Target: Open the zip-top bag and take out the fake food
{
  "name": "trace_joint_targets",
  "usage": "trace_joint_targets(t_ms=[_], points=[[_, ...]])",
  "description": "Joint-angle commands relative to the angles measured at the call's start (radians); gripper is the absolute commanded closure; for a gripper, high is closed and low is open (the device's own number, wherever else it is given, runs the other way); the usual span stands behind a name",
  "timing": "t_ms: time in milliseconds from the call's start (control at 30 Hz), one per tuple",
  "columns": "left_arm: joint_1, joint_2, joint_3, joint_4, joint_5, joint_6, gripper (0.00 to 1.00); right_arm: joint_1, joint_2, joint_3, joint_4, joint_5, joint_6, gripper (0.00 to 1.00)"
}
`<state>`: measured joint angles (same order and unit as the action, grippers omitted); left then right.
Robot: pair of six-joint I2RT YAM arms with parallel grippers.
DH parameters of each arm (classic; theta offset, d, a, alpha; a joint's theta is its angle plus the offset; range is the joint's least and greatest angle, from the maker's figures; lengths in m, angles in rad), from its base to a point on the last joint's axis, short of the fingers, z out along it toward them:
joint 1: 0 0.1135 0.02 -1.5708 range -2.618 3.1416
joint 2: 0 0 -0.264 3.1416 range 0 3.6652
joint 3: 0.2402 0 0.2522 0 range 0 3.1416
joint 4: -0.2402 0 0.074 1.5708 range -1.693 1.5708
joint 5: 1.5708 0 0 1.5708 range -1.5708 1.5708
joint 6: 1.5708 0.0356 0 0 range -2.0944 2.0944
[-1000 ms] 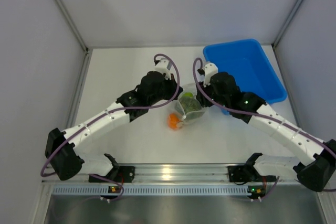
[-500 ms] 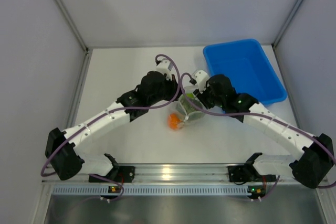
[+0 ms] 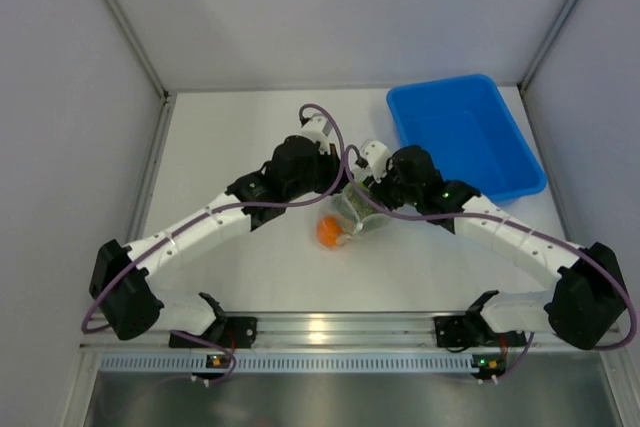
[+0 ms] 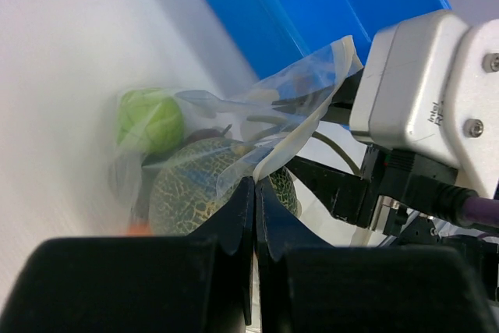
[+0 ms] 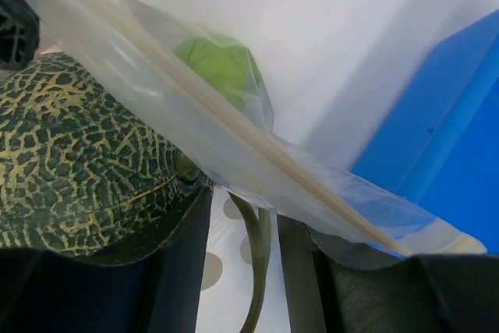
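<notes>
The zip-top bag (image 3: 357, 209) lies mid-table between both wrists, clear film with white dots. Inside it I see fake food: a netted melon (image 4: 195, 189) and a green apple (image 4: 150, 118). An orange (image 3: 330, 232) lies against the bag's near-left side; whether it is inside I cannot tell. My left gripper (image 4: 255, 186) is shut on the bag's upper edge (image 4: 304, 118). My right gripper (image 5: 243, 224) is at the bag's mouth, jaws apart, with dotted film and a thin green stem (image 5: 257, 247) in the gap. The zip strip (image 5: 234, 126) runs across just above its fingers.
A blue bin (image 3: 465, 132) stands at the back right, just behind the right wrist. Grey walls enclose the table on the left, back and right. The arm bases and a metal rail (image 3: 330, 329) line the near edge.
The right arm has lowered and turned its gripper at the bag's mouth, and its jaws have spread a little. The left gripper keeps its hold and has hardly moved.
</notes>
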<state>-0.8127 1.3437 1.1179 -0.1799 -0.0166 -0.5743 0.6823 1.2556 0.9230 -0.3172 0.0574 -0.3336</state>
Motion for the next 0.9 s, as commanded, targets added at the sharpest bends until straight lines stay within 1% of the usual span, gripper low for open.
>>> trace_joint_targets(t_ms=[0, 33, 67, 133, 333, 367, 433, 467, 533, 633, 733, 867], points=[[-0.002, 0.005, 0.013, 0.057, 0.006, 0.004, 1.00, -0.012, 0.044, -0.015, 0.087, 0.004, -0.028, 0.59], [-0.002, 0.006, 0.013, 0.057, 0.003, 0.002, 1.00, -0.013, 0.051, -0.019, 0.104, 0.013, -0.022, 0.60], [-0.002, 0.006, 0.011, 0.057, 0.001, 0.004, 1.00, -0.013, 0.062, -0.023, 0.110, 0.027, -0.016, 0.66], [-0.002, 0.006, 0.011, 0.059, -0.002, 0.005, 1.00, -0.020, 0.067, -0.032, 0.115, 0.021, -0.016, 0.72], [0.007, -0.003, 0.002, 0.056, -0.005, 0.004, 1.00, -0.020, 0.067, -0.046, 0.104, 0.038, -0.012, 0.69], [0.009, -0.005, 0.002, 0.056, -0.005, 0.004, 1.00, -0.020, 0.067, -0.046, 0.107, 0.038, -0.009, 0.72], [0.009, -0.008, -0.001, 0.056, -0.009, -0.002, 1.00, -0.020, 0.065, -0.044, 0.110, 0.038, 0.007, 0.82], [0.009, -0.011, -0.003, 0.054, -0.009, -0.002, 1.00, -0.020, 0.055, -0.039, 0.109, 0.029, 0.013, 0.91], [0.009, -0.012, -0.003, 0.056, -0.013, 0.001, 1.00, -0.018, 0.022, -0.036, 0.109, 0.019, 0.037, 0.96], [0.009, -0.008, -0.001, 0.056, -0.013, 0.004, 1.00, -0.007, -0.027, -0.030, 0.106, 0.016, 0.064, 1.00], [0.009, -0.002, 0.006, 0.054, 0.006, 0.005, 1.00, 0.016, -0.070, -0.020, 0.092, 0.021, 0.080, 1.00], [0.009, 0.005, 0.017, 0.054, 0.012, 0.011, 1.00, 0.066, -0.128, 0.007, 0.058, 0.068, 0.099, 1.00]])
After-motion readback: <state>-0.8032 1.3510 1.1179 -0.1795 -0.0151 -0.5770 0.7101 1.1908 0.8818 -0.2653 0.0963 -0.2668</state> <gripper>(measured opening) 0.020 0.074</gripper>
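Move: The squash's stem lies roughly 1 cm ahead of the right hand's half-open fingers and 3 cm below them, level with them sideways. The squash body is about 5 cm to their left, 2 cm back and 4 cm down; the green ball about 5 cm ahead, 4 cm left, 8 cm down. The blue bin's middle is some 14 cm ahead and 20 cm right, 9 cm down. From the left hand the stem is about 7 cm right, level ahead, 9 cm below. Right fingers close around the squash's stem and pinch it, after sinking some 2.5 cm onto it inside the bag's mouth with a slight forward reach. Stem gripped, the hand turns upward and lifts about 4 cm, easing back a little. The left hand stays put, still pinching the bag's rim. ##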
